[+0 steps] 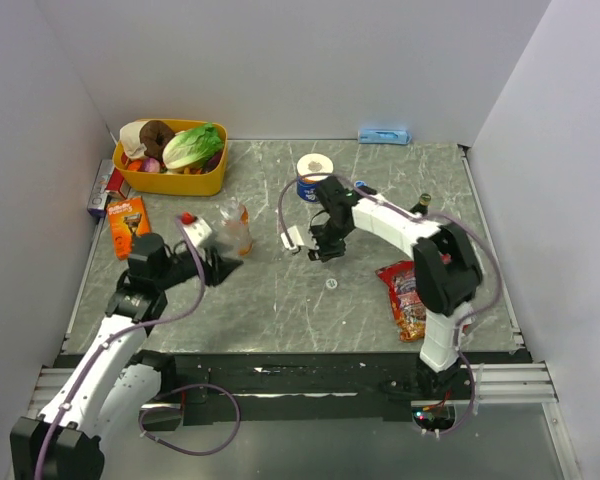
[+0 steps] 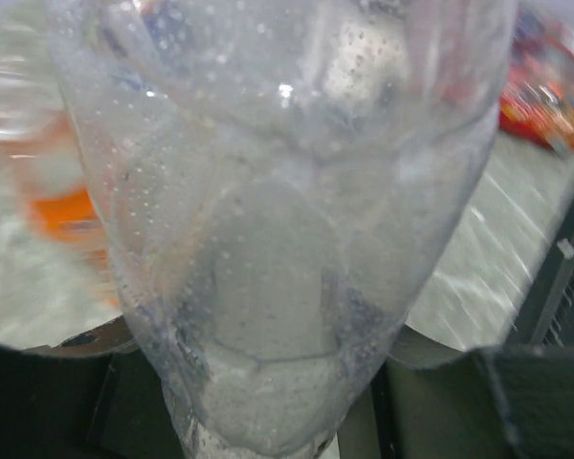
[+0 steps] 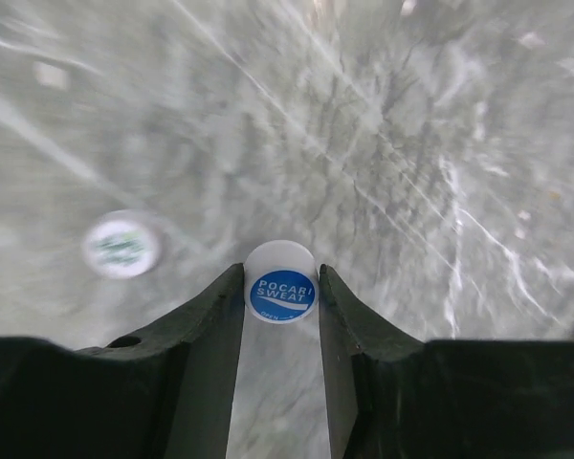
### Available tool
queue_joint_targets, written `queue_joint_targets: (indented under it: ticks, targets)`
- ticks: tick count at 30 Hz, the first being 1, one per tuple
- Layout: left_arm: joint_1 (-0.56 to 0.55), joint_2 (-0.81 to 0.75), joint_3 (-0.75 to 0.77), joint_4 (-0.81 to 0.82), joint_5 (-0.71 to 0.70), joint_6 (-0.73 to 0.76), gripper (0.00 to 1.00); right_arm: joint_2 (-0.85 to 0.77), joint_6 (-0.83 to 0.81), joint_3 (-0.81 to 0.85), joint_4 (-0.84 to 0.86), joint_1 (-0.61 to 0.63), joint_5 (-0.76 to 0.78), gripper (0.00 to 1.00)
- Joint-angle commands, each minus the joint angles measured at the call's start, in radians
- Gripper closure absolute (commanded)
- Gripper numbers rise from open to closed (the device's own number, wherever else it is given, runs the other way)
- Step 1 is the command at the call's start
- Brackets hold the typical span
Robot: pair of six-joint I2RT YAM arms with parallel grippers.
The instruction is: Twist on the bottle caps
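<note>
My right gripper (image 3: 281, 279) is shut on a bottle cap (image 3: 282, 295), white-sided with a blue printed top, pinched between the two fingertips over the grey marble table. A second cap (image 3: 121, 244), pale with green print, lies on the table to its left; from above it shows as a small cap (image 1: 331, 284) just in front of the right gripper (image 1: 323, 250). My left gripper (image 1: 217, 262) is shut on a clear bottle (image 1: 201, 237), which fills the left wrist view (image 2: 277, 191) and hides the jaws. The orange drink bottle (image 1: 238, 228) stands beside it.
A yellow basket (image 1: 212, 183) of food sits back left. An orange packet (image 1: 130, 222) lies at the left edge and a red snack bag (image 1: 405, 293) at the right. A toilet roll (image 1: 315, 165) stands behind the right gripper. White walls enclose the table.
</note>
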Motion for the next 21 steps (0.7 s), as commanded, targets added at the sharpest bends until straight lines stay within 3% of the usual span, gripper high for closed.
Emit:
queue_joint_targets:
  ticks: [1, 4, 10, 15, 21]
  targets:
    - [-0.151, -0.026, -0.057, -0.007, 0.102, 0.187, 0.99, -0.25, 0.098, 0.097, -0.204, 0.002, -0.191, 0.7]
    - [-0.286, 0.014, -0.093, 0.048, 0.083, 0.224, 0.99, -0.349, 0.177, 0.172, -0.269, 0.023, -0.263, 0.7]
    - [-0.422, 0.155, -0.186, 0.367, 0.051, 0.163, 0.99, -0.467, 0.296, 0.275, -0.304, 0.121, -0.283, 0.7]
    - [-0.446, 0.233, -0.227, 0.504, 0.051, 0.17, 0.99, -0.453, 0.297, 0.379, -0.387, 0.198, -0.26, 0.7]
    - [-0.46, 0.255, -0.248, 0.601, 0.053, 0.149, 0.99, -0.449, 0.24, 0.371, -0.426, 0.276, -0.22, 0.7]
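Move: The left gripper already grips the clear bottle. The blue-topped cap it is to meet, pinched in the right fingers, lies about 9 cm farther out, 23 cm to its right and 16 cm lower. From the right hand the clear bottle is 9 cm back, 23 cm left and some 18 cm up; the white cap on the table lies 7 cm back, 2 cm right and 3 cm below, and the orange bottle stands 3 cm ahead, 20 cm left, 5 cm higher. Lift the right gripper fast, some 27 cm, drawing back about 15 cm and a little left, and swing its fingers up some 25 degrees to point more to the left, keeping the blue-topped cap pinched. Meanwhile bring the left gripper right, down and back, away from the orange bottle, turning clockwise and keeping its grip on the clear bottle, so mouth and cap approach each other. ##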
